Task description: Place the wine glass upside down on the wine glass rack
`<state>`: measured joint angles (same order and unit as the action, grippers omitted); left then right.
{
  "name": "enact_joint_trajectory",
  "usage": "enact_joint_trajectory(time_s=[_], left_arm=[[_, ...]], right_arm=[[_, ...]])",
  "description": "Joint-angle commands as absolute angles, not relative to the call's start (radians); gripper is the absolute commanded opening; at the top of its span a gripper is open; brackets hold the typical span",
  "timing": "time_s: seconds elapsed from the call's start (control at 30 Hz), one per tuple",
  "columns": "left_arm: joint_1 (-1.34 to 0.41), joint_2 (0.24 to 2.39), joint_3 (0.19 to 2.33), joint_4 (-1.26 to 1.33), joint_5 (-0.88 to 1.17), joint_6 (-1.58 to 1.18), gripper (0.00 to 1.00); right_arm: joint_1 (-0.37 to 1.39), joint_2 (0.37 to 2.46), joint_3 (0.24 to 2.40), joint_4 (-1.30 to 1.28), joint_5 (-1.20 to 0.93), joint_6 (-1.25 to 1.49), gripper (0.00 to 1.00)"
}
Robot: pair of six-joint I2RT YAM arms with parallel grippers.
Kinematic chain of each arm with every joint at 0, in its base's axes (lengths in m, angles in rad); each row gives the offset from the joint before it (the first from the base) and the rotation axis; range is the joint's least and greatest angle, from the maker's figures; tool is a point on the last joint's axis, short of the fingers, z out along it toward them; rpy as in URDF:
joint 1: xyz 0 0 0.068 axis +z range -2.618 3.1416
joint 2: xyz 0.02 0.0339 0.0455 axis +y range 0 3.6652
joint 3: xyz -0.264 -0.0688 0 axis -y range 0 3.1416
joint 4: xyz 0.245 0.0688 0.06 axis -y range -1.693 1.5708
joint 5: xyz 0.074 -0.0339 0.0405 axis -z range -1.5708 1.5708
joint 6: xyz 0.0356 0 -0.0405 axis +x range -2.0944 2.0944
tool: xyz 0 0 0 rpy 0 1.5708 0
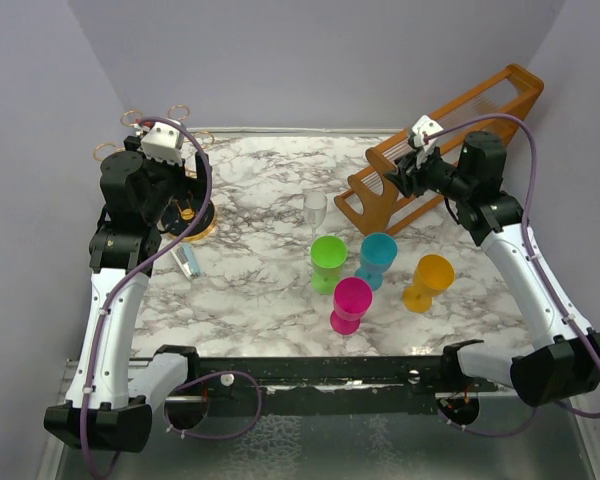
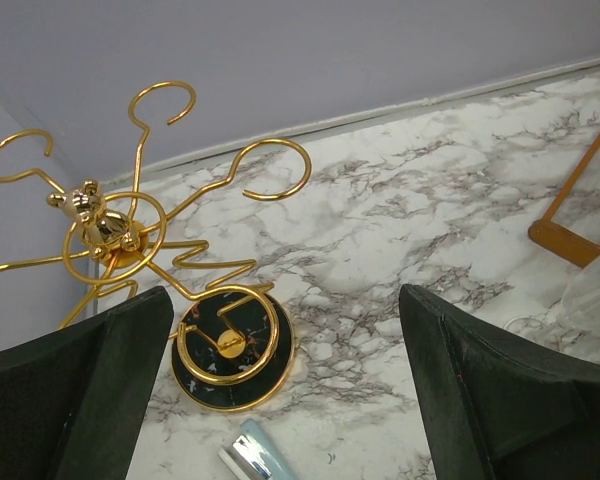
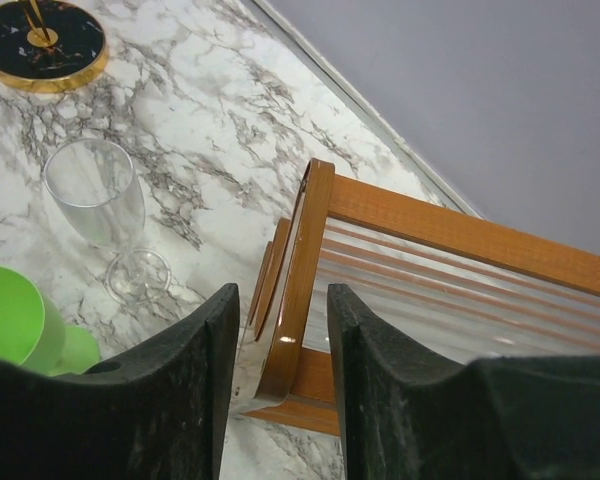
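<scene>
The clear wine glass point(image 1: 315, 210) stands upright on the marble near the table's middle; the right wrist view shows this wine glass point(image 3: 95, 195) to the left of my fingers. The gold wine glass rack point(image 1: 196, 225) stands at the far left, and its ring arms and dark base point(image 2: 230, 350) fill the left wrist view. My left gripper point(image 1: 172, 190) point(image 2: 285, 300) hangs open just above and beside the rack, with nothing between its fingers. My right gripper point(image 1: 408, 172) point(image 3: 283, 290) has its jaws drawn in on the end bar of the orange-brown wooden rack point(image 3: 460, 235), which does not fill the gap between them.
Green point(image 1: 329, 258), blue point(image 1: 378, 255), pink point(image 1: 351, 300) and orange point(image 1: 430, 280) plastic goblets stand in front of the glass. The wooden slatted rack point(image 1: 450, 130) leans at the back right. A small silver-capped tube point(image 1: 187, 262) point(image 2: 250, 460) lies by the gold rack's base.
</scene>
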<state>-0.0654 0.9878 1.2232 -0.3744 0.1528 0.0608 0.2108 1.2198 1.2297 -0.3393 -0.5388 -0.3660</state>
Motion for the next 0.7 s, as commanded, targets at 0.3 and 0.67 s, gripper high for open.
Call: enact_joint_trajectory(time_s=[0.3,0.67], left_arm=[[-0.058,0.987,1.220,-0.340,0.192,0.065,0.99],[-0.049,0.997,1.195,-0.342,0.192,0.079,0.99]], right_arm=[[0.228,1.256,1.190,-0.230,-0.508,-0.276,0.23],[0.253,1.297,1.140,0.028,-0.325,-0.133,0.01]])
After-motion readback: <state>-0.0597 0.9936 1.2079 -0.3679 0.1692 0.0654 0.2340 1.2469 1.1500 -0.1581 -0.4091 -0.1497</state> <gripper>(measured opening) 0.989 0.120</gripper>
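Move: The end board of the wooden rack stands just off the right fingertips, its near edge about 3 cm ahead, 1 cm to the left and 2 cm down. From that hand the wine glass stands some 2 cm ahead, 16 cm left and 18 cm below. The blue cup is about 6 cm back, 4 cm left and 20 cm below. From the left hand the board lies roughly 5 cm ahead, 38 cm right and 8 cm lower. Down about 1 cm, then forward some 2 cm, the right hand eases onto the wooden rack's end board, turning clockwise and rolling its left side up, each by nearly 10 degrees. The half-open fingers close from either side, begin to touch the board and end with it pinched between their tips. ##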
